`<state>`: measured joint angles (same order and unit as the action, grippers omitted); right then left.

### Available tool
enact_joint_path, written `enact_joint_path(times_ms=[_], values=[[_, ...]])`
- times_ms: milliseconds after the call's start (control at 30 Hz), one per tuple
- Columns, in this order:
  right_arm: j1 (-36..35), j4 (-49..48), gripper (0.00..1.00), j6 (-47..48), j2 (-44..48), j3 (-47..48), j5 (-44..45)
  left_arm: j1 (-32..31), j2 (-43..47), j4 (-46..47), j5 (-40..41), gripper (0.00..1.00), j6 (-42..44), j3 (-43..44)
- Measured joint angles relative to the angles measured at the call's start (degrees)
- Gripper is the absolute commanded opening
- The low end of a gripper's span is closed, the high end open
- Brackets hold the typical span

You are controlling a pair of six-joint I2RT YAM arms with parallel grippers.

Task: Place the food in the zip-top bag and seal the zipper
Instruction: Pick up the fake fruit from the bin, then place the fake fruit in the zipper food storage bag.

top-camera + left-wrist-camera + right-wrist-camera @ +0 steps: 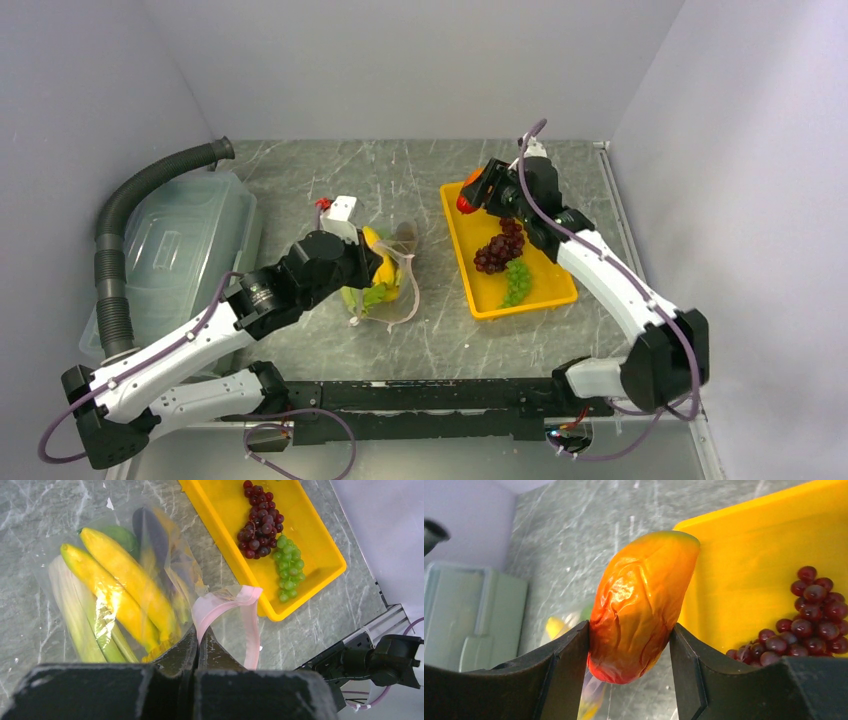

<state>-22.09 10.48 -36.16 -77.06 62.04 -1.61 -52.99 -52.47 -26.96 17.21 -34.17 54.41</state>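
The clear zip-top bag [100,580] lies on the table with yellow bananas [125,580], a pale green leek [75,615] and a purple eggplant [150,535] inside. Its pink zipper [225,605] curls open toward the yellow tray. My left gripper [198,632] is shut on the zipper strip at the bag's mouth. My right gripper [630,630] is shut on a red-orange fruit [639,605], held above the tray's far left corner [470,195]. Dark grapes [500,248] and green grapes [517,282] lie in the tray.
The yellow tray [470,270] sits right of centre. A translucent lidded bin [180,250] and a grey corrugated hose [115,240] stand at the left. White walls close in the back and both sides.
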Motion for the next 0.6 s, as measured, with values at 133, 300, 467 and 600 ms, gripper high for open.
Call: enact_joint_path(times_ms=[133, 300, 467, 600], values=[[-3.15, 0.24, 0.04, 3.93, 6.86, -1.7, -1.99, 0.04, -0.07, -0.37, 0.48, 0.0, -0.61, 0.0], [-9.42, 1.62, 0.03, 8.76, 15.17, -2.82, -3.34, 0.09, -0.31, -0.59, 0.74, 0.0, -1.46, 0.02], [-17.42, 3.82, 0.03, 13.68, 19.96, -2.82, -4.39, 0.09, -0.31, -0.76, 1.07, 0.0, -2.14, 0.02], [-23.54, 6.4, 0.03, 17.14, 20.81, -2.8, -4.66, 0.11, -0.44, -1.14, 1.25, 0.0, -2.75, 0.22]])
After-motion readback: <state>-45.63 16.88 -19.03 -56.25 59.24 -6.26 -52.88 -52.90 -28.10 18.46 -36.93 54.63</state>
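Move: The right hand, already holding the orange-red fruit over the bin's far left part, has the bag's open mouth about 20 cm back, 17 cm to its left and roughly level with it. The left gripper is some 17 cm back, 20 cm to the left and 3 cm higher. The red grapes are about 10 cm right and 20 cm down. From the left hand, which pinches the bag's rim, the mouth lies about 4 cm back, 3 cm right and 3 cm lower. Still pinching the fruit between its fingers, the right hand swings it back and left, away from the bin and towards the bag's mouth, some 16 cm back and 8 cm left, climbing about 8 cm until it levels off. On the way it turns roughly 35 degrees counter-clockwise and its fingers tip up. The left hand keeps its pinch on the bag's rim. ##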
